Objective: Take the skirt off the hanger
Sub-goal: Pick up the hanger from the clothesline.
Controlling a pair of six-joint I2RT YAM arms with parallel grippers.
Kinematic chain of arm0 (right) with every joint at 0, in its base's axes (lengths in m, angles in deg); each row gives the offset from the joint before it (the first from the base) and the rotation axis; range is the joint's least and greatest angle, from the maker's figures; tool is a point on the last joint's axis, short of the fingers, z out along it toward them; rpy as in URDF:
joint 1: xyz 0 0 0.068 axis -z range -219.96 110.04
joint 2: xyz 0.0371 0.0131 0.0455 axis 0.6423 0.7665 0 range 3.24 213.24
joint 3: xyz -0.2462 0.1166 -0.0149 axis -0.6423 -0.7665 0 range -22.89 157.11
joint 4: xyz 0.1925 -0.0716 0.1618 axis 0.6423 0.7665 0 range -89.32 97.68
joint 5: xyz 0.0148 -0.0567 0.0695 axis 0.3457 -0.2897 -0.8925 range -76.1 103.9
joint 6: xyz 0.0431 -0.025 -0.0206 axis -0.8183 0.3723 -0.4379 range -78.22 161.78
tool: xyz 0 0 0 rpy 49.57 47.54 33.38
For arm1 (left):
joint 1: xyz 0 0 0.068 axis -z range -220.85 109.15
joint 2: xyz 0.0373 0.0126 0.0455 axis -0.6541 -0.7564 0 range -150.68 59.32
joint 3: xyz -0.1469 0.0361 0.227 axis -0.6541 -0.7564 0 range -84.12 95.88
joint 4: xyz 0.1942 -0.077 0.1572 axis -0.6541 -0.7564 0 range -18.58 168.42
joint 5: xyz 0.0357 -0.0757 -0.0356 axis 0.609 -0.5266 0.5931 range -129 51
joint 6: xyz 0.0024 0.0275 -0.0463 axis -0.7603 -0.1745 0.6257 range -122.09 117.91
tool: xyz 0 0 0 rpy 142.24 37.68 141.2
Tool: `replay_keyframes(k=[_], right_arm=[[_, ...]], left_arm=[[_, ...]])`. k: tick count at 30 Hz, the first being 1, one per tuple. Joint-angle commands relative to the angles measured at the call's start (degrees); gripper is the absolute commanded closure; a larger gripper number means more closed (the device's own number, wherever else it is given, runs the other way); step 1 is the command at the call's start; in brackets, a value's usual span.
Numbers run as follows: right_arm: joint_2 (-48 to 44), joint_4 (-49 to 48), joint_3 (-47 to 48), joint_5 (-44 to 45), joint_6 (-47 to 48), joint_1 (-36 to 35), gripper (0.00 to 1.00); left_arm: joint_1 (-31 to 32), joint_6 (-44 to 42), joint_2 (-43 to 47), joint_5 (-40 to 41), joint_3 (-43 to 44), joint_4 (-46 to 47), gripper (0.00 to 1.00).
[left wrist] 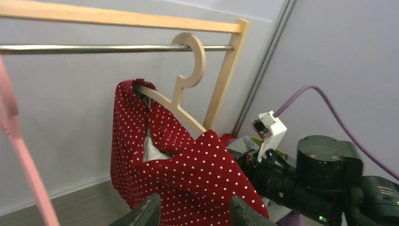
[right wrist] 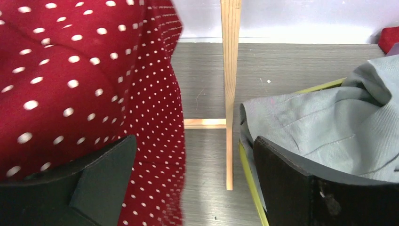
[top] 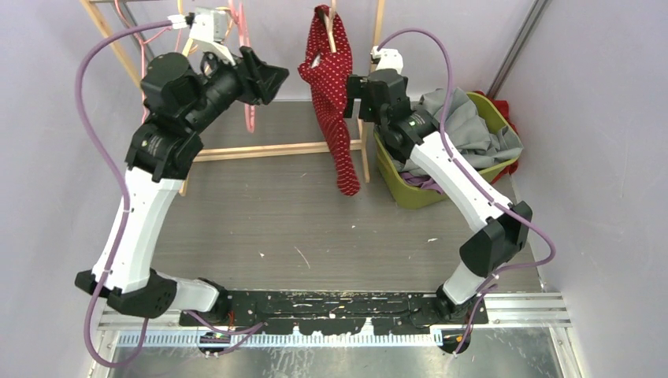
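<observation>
The red skirt [top: 331, 94] with white dots hangs from a wooden hanger [left wrist: 188, 75] hooked on the metal rail [left wrist: 94, 48]. One side of the waistband has slid down the hanger's arm, baring a white lining. My left gripper [top: 274, 79] hovers just left of the skirt, its jaws open and empty; in the left wrist view the skirt [left wrist: 188, 174] fills the space beyond the left gripper [left wrist: 195, 211]. My right gripper [top: 352, 96] is at the skirt's right side. It stands wide open [right wrist: 195, 155], its left finger [right wrist: 101, 176] over the dotted cloth [right wrist: 70, 70].
A pink hanger [top: 246, 71] hangs on the rail behind my left gripper. The wooden rack's post [right wrist: 229, 94] stands between the skirt and a green basket [top: 410, 189] full of grey clothes [top: 465, 126]. Purple walls close in on three sides.
</observation>
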Motion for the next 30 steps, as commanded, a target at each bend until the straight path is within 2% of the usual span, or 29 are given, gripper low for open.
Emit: replay_keyframes(k=[1, 7, 15, 24, 30], right_arm=[[-5.86, -0.12, -1.24, 2.70, -0.80, -0.80, 0.02], [-7.70, 0.49, -2.16, 5.15, 0.38, -0.81, 0.02], [-9.14, -0.15, -3.84, 7.74, 2.77, -0.77, 0.01], [-10.57, -1.09, -4.91, 9.50, 5.30, -0.69, 0.00], [-10.47, -1.41, -4.73, 9.73, 6.36, -0.33, 0.00]], left_arm=[[1.91, 2.05, -2.56, -0.23, 1.38, 3.91, 0.45], [2.30, 3.84, -8.36, 0.52, 1.16, 11.04, 0.45], [3.15, 4.15, -18.44, 0.17, 9.55, 17.10, 0.45], [3.25, -7.82, -25.30, 2.56, 14.02, 17.55, 0.45], [3.28, -20.43, -26.36, 4.67, 14.74, 13.24, 0.44]])
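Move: The skirt's hanger hangs on the rail about 20 cm ahead of the left hand and 11 cm to its right, perhaps 2 cm lower. The skirt's middle is roughly 15 cm ahead, 12 cm right and 18 cm below. The emptied pink hanger is about 16 cm ahead, 5 cm left and 5 cm lower; the rack's right post stands some 9 cm right of the skirt's hanger. From the right hand, that hanger is about 8 cm ahead, 12 cm left and 18 cm up. The left hand reaches forward about 14 cm and some 8 cm to the right, sinking about 5 cm as it leaves the pink hanger's side for the neck of the skirt's hanger, its fingers staying half open and still short of the wood, with a small roll of under 10 degrees at the end that lifts its left side. Meanwhile the right hand, wide open and empty, eases about 4 cm to its right and 3 cm back, a little higher, drawing off from the polka-dot skirt. ##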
